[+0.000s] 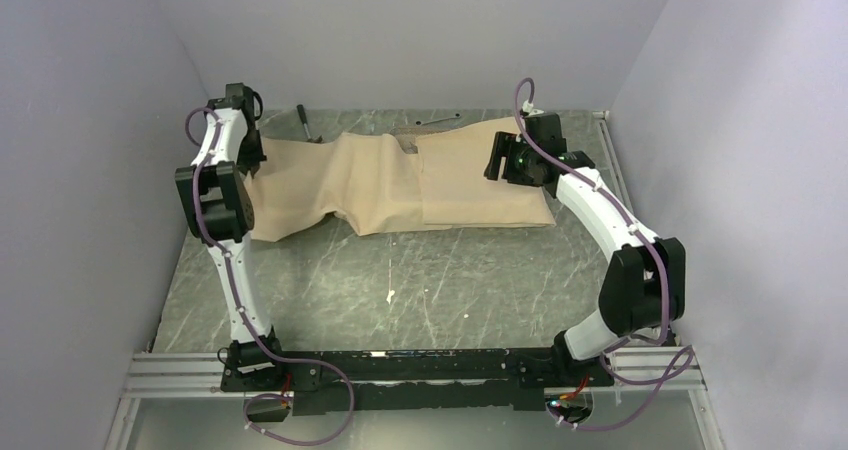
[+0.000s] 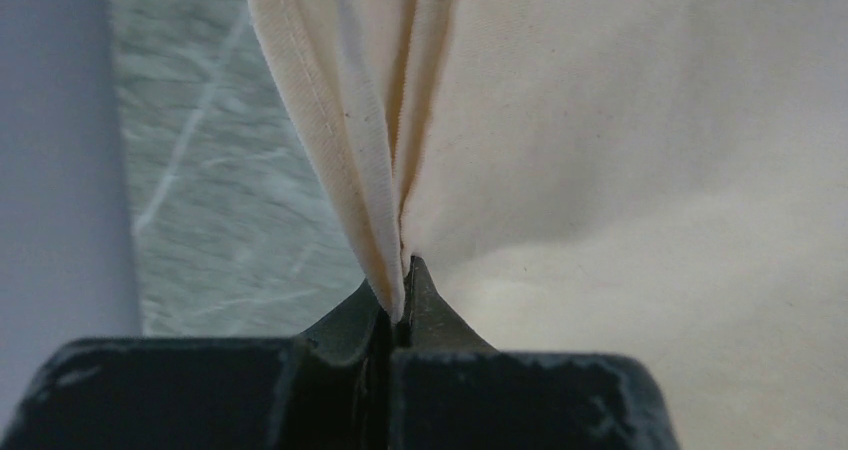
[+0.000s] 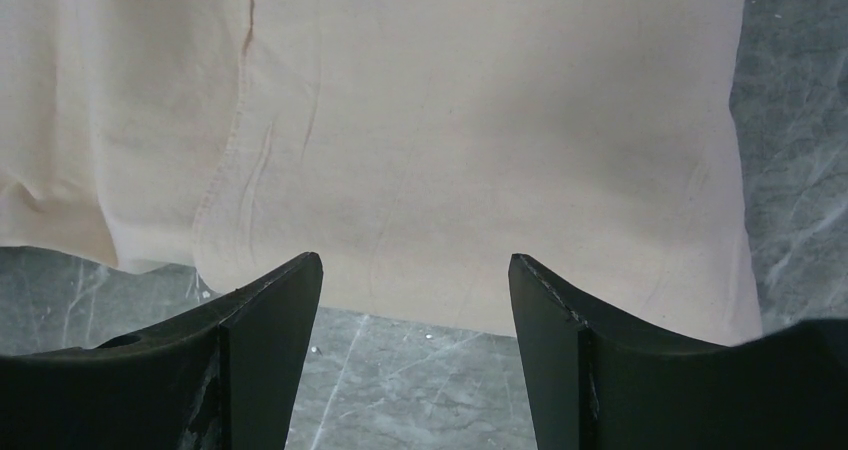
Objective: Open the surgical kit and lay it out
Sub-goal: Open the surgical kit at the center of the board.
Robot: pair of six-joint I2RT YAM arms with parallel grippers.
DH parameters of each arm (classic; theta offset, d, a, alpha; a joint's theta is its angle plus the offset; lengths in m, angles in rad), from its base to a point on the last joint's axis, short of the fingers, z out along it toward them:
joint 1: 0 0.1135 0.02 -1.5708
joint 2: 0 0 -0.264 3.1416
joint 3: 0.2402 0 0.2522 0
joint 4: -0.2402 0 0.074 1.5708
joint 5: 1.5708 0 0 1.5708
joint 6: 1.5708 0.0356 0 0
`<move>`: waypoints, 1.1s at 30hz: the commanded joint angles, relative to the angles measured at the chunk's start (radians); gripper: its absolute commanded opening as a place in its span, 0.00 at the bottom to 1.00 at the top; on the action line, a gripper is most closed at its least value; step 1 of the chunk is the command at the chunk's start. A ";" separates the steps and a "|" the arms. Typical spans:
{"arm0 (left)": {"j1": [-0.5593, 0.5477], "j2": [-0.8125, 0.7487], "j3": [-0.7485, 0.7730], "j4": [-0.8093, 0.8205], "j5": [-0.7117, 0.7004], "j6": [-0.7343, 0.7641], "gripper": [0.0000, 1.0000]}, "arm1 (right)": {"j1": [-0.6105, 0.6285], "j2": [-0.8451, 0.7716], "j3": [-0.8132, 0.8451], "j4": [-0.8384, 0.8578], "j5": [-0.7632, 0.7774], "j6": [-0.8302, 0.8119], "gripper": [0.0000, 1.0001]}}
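The surgical kit is a tan wrap sheet (image 1: 400, 185) lying folded across the back half of the table, and whatever it covers is hidden. My left gripper (image 1: 252, 162) is at the sheet's left end. In the left wrist view the left gripper (image 2: 402, 290) is shut on a pinched, stitched fold of the wrap (image 2: 620, 120). My right gripper (image 1: 493, 162) hovers over the folded right part. In the right wrist view the right gripper (image 3: 415, 270) stands open above the near edge of the wrap (image 3: 480, 120), with nothing between its fingers.
A dark-handled hammer (image 1: 305, 125) and a small thin wrench (image 1: 438, 120) lie behind the sheet near the back wall. The grey marbled table (image 1: 400, 280) stretches in front of it, with a small white speck (image 1: 390, 296). Walls close in on the left, right and back.
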 commanded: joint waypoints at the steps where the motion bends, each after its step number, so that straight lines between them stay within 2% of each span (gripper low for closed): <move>1: 0.032 0.038 0.043 0.050 -0.185 0.072 0.00 | -0.008 0.011 0.035 0.006 0.033 0.022 0.72; 7: 0.049 0.068 0.037 0.138 -0.316 0.174 0.00 | -0.008 0.040 0.056 -0.019 0.090 0.045 0.72; 11: 0.066 0.080 0.038 0.161 -0.340 0.206 0.00 | -0.011 0.072 0.080 -0.052 0.206 0.071 0.74; 13: 0.070 0.081 0.032 0.169 -0.342 0.210 0.00 | -0.018 0.099 0.104 -0.068 0.268 0.078 0.79; 15: 0.075 0.076 0.015 0.181 -0.328 0.208 0.00 | -0.027 0.125 0.127 -0.073 0.315 0.077 0.91; 16: 0.077 0.071 0.004 0.190 -0.324 0.207 0.00 | -0.034 0.138 0.137 -0.065 0.319 0.065 0.94; 26: 0.105 0.083 0.021 0.227 -0.298 0.213 0.00 | -0.111 0.420 0.388 -0.157 0.245 -0.032 0.99; 33: 0.113 0.104 0.057 0.253 -0.254 0.238 0.00 | -0.123 0.537 0.473 -0.205 0.092 -0.039 0.98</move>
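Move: The left hand holds the end of the kit's opened flap; its laying-out place by the board's left edge is about 8 cm left, 1 cm ahead and 4 cm lower. The hammer lies 13 cm ahead and 16 cm right of it. From the right hand, the kit's right edge is some 10 cm ahead, 9 cm right and 14 cm below; its near right corner is 6 cm back and 15 cm right, and the fold seam 6 cm ahead and 20 cm left. Still pinching the flap's end, the left hand draws it about 8 cm left and a little down, quickly at first and then creeping, while its fingertips swing some 15 degrees outward to the left. The right hand sinks slowly, opens its fingers wide, then sweeps forward and right, and finally mostly down over the kit's right edge, roughly 9 cm forward, 8 right and 9 down, turning clockwise and tipping steeper. ##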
